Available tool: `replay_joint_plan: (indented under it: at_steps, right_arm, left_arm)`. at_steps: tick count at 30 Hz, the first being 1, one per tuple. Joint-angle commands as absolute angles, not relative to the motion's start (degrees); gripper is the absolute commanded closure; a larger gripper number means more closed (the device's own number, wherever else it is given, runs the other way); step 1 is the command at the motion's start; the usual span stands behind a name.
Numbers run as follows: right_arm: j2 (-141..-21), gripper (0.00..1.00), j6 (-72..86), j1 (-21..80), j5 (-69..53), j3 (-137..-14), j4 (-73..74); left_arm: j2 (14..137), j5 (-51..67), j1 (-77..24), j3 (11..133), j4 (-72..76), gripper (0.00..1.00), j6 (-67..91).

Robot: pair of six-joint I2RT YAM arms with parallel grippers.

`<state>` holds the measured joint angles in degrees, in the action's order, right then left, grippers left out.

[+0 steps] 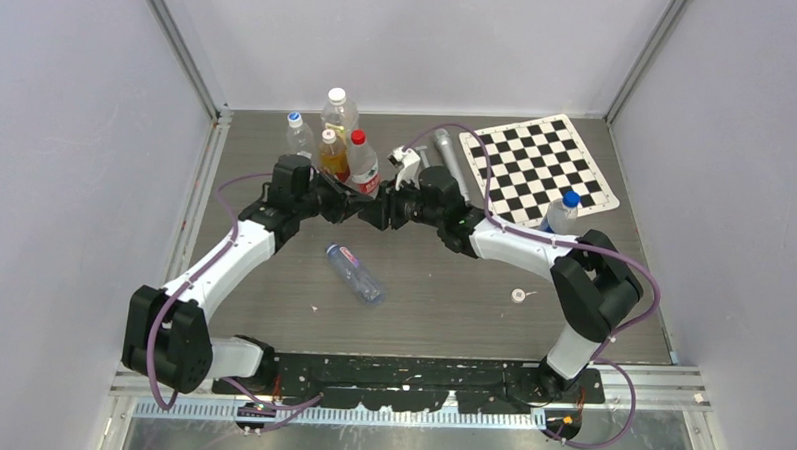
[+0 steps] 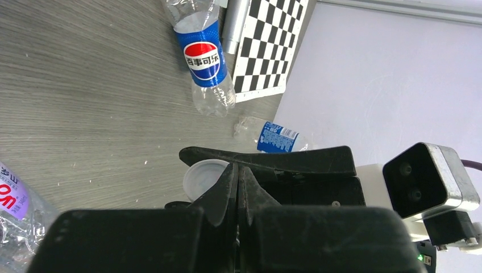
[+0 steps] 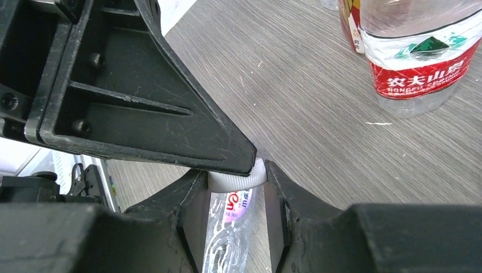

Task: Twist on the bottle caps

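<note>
My right gripper (image 3: 235,172) is shut on a white bottle cap (image 3: 239,181), held by its ribbed side above the table. In the left wrist view the same cap (image 2: 200,177) shows just past my left gripper (image 2: 239,169), whose fingers are pressed together with nothing between them; its finger lies over the cap's top. Both grippers meet at mid-table (image 1: 375,210). A clear bottle (image 1: 355,274) with a pink label lies on its side below them. A Pepsi-style bottle (image 2: 203,60) and a blue-labelled bottle (image 2: 277,137) are beyond. Another white cap (image 1: 518,295) rests on the table at the right.
A checkerboard sheet (image 1: 537,168) and a silver cylinder (image 1: 447,155) lie at the back right. Near the back stand a red-capped bottle (image 1: 363,166), an amber bottle (image 1: 330,155) and two clear bottles (image 1: 300,134). Grey walls close in both sides.
</note>
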<state>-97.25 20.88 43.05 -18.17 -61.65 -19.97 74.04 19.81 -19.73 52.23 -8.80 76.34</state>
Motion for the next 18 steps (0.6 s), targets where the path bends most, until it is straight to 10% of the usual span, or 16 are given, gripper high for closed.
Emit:
replay_joint_plan:
  at_steps: [1,7,18]
  right_arm:
    - [-95.94,0.66,17.43,43.24,-18.02,-64.69,-18.71]
    - [-94.13,0.86,15.08,43.24,-17.36,-64.37,-13.38]
    - [-92.30,0.97,9.27,43.24,-9.47,-72.56,26.14]
  left_arm:
    - [74.33,23.11,-20.12,52.21,-7.12,1.00,75.92]
    - [74.41,22.06,-20.04,53.91,-9.83,0.90,72.23]
    - [71.47,9.40,-20.04,60.92,-24.51,0.24,53.43]
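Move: The white cap is already between the right hand's fingertips, while the left fingers are still shut on it just beyond their pads. The lying purple-label bottle has its middle about 8 cm back, 3 cm left and 15 cm below the right hand; from the left it is some 7 cm back, 2 cm left and 16 cm down. From the right hand the standing red-capped bottle is about 13 cm ahead, 1 cm left, its middle 7 cm lower; the lying Pepsi bottle is some 9 cm ahead, 14 cm right, 15 cm lower. The left hand hands over the white cap, opening its fingers from shut to roughly two-thirds wide while staying nearly in place, sinking about 1 cm and rolling some 10 degrees. The right keeps its pinch on the cap and, slowly at first and then faster, draws it down, to the right and somewhat back, about 6 cm in all, clear of the left fingertips, its own fingers tipping some 20 degrees further down towards the table. ##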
